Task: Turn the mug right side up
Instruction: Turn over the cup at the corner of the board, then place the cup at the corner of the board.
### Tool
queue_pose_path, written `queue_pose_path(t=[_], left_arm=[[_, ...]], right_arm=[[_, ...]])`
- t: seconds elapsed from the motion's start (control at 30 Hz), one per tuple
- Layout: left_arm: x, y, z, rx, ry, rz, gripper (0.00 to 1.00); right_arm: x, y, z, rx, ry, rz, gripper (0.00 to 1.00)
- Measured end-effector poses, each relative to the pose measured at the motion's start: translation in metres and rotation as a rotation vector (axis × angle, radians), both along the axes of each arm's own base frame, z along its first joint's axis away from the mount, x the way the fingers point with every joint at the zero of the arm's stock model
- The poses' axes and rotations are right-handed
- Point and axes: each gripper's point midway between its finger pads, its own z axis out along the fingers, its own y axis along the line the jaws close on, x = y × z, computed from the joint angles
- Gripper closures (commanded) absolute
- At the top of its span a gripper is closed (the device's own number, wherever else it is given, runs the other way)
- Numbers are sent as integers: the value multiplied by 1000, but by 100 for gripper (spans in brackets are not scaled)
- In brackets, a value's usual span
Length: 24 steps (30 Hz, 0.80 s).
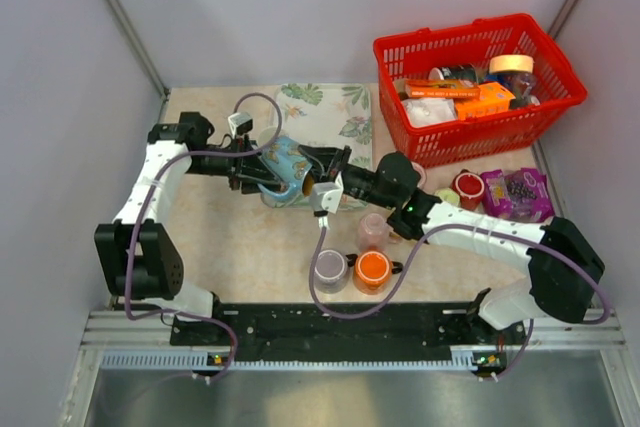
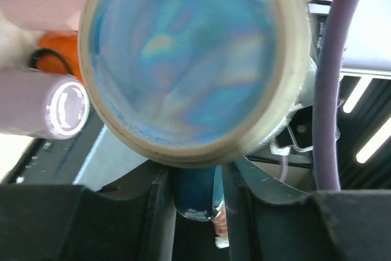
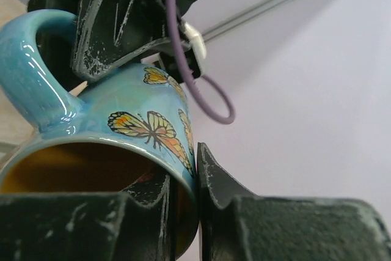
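The blue butterfly mug (image 1: 284,169) is held on its side above the table between both grippers, mouth toward the right. My left gripper (image 1: 252,173) is shut on the mug's handle (image 2: 194,195); the mug's round base (image 2: 183,59) fills the left wrist view. My right gripper (image 1: 322,185) is shut on the rim, one finger inside the mouth and one outside against the wall (image 3: 137,93). The handle (image 3: 27,65) curves up at the left of the right wrist view, next to the left gripper's fingers (image 3: 107,29).
A floral mat (image 1: 335,107) lies behind the mug. A red basket (image 1: 478,125) of packets stands at the back right. A purple cup (image 1: 329,269), an orange cup (image 1: 372,269) and a pink cup (image 1: 373,230) sit near the front. A red cup (image 1: 468,187) and a purple packet (image 1: 522,193) lie right.
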Motion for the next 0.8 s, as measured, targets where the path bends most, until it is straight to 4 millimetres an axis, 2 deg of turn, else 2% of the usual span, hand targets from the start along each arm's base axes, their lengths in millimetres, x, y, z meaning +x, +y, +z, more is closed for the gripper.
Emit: queue_pose_path(t=[0.13,0.3,0.5,0.67,0.8], left_arm=[[7,10,-8,111,-153,22,50],[13,31,-9,353,-522,67,41],[6,62,14,636,-1025,258,22],[16,105,38,871,-1133,558,19],[32,151,51,1071,-1066,805,17]], right_arm=[[4,1,-12,-46,71,-18,100],[10,-1,-29,-183,250,-57,100],[4,-12,-82,-407,553,-112,100],[3,-2,-113,-498,793,-163,100],[-13,8,-139,-594,937,-194,100]])
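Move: The blue mug hangs on its side between both hands. Its middle is about 6 cm ahead and 3 cm right of the left hand, and some 4 cm left of the right hand and 3 cm lower. The bare table near the tray's near edge lies roughly 28 cm below the right hand, about 1 cm back and 3 cm left. On the tray, the cream mug stands about 8 cm ahead and 8 cm left of the right hand. The grey mug is about 14 cm back and 5 cm right. The left hand lets go of the blue mug's handle, fingers opening wide, and draws off about 15 cm to the left and 5 cm up while swinging round to point forward. The right hand keeps its pinch on the rim and lowers the mug about 14 cm towards the bare table by the tray, tipping its fingers from pointing level left to steeply down-left. ##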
